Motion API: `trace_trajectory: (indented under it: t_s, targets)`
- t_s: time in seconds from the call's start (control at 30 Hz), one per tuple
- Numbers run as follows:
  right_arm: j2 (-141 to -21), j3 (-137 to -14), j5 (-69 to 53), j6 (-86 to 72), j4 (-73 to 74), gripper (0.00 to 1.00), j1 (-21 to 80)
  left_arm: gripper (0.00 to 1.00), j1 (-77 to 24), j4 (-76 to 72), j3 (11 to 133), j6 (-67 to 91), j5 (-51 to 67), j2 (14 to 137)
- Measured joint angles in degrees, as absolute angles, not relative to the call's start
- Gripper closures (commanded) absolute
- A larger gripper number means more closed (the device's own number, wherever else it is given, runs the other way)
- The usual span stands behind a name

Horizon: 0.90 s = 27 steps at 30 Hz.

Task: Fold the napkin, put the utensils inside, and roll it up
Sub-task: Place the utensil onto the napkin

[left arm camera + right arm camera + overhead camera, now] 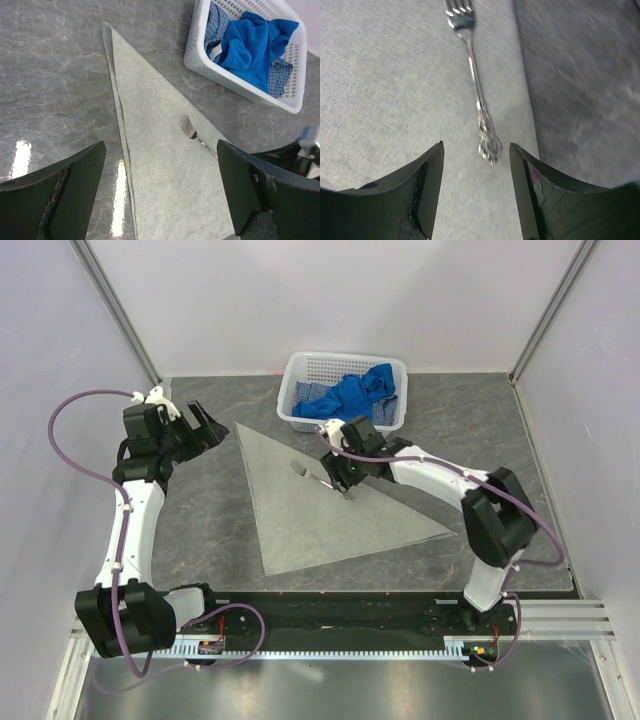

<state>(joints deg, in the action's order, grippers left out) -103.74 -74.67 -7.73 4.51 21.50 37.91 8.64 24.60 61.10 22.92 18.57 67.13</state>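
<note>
The napkin (310, 515) lies flat on the table, folded into a large grey triangle. The fork (308, 474) rests on it near the upper right edge, tines pointing up-left. My right gripper (346, 487) is low over the handle end. In the right wrist view its jaws (476, 146) stand apart, and the ornate end of the fork (476, 90) lies free just ahead of them on the napkin (390, 90). My left gripper (205, 426) hovers wide open near the napkin's top corner. Its wrist view looks down on the napkin (160, 165) and fork (190, 129) between the open fingers (161, 160).
A white basket (298, 368) at the back holds bright blue cloths (355, 395) and a checked cloth. It also shows at the upper right in the left wrist view (197, 55). Dark marbled table (580, 75) lies just right of the fork.
</note>
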Motion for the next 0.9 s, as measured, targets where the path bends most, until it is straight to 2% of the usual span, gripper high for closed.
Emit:
trace_trajectory:
  t_s: [0.2,0.5,0.63,0.9]
  targets:
    - [-90.37,-61.78,-0.19,-9.06,21.89,0.37,33.28,0.01,7.90,23.42,59.64,24.14,20.93,67.83]
    - [-61.67,-40.69,3.64,-25.41,25.41,0.40,11.27,0.01,5.19,22.41,59.55,24.43,22.76,67.88]
    - [-60.99,-38.52,1.30,-27.03,26.37,0.41,5.69,0.01,4.75,22.17,59.55,24.43,23.11,67.88]
    - [-60.84,-36.10,-3.29,-29.71,27.59,0.42,5.28,0.01,4.73,22.15,59.55,24.43,23.22,67.88]
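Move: The right hand, empty and open, hangs over the napkin; the napkin's right-hand corner lies about 27 cm to its right, 10 cm back towards the base and some 7 cm lower. The fork lies on the napkin, its middle roughly 5 cm left, 4 cm ahead and 6 cm below this hand, and the basket stands some 24 cm ahead, about 1 cm to the right and 4 cm lower. From the left hand that right-hand corner is about 58 cm right, 10 cm back and 22 cm down. Leaving the fork behind, the right hand sweeps about 25 cm to the right and, more slowly, some 9 cm back, across the napkin to its right-hand corner, its fingers staying open while the wrist swings roughly 60 degrees clockwise; it rises a little on the way, then eases down and tips slightly as it slows above the corner. Meanwhile the open left hand shifts about 4 cm to the right at nearly the same height, turning slightly clockwise, and touches nothing. ##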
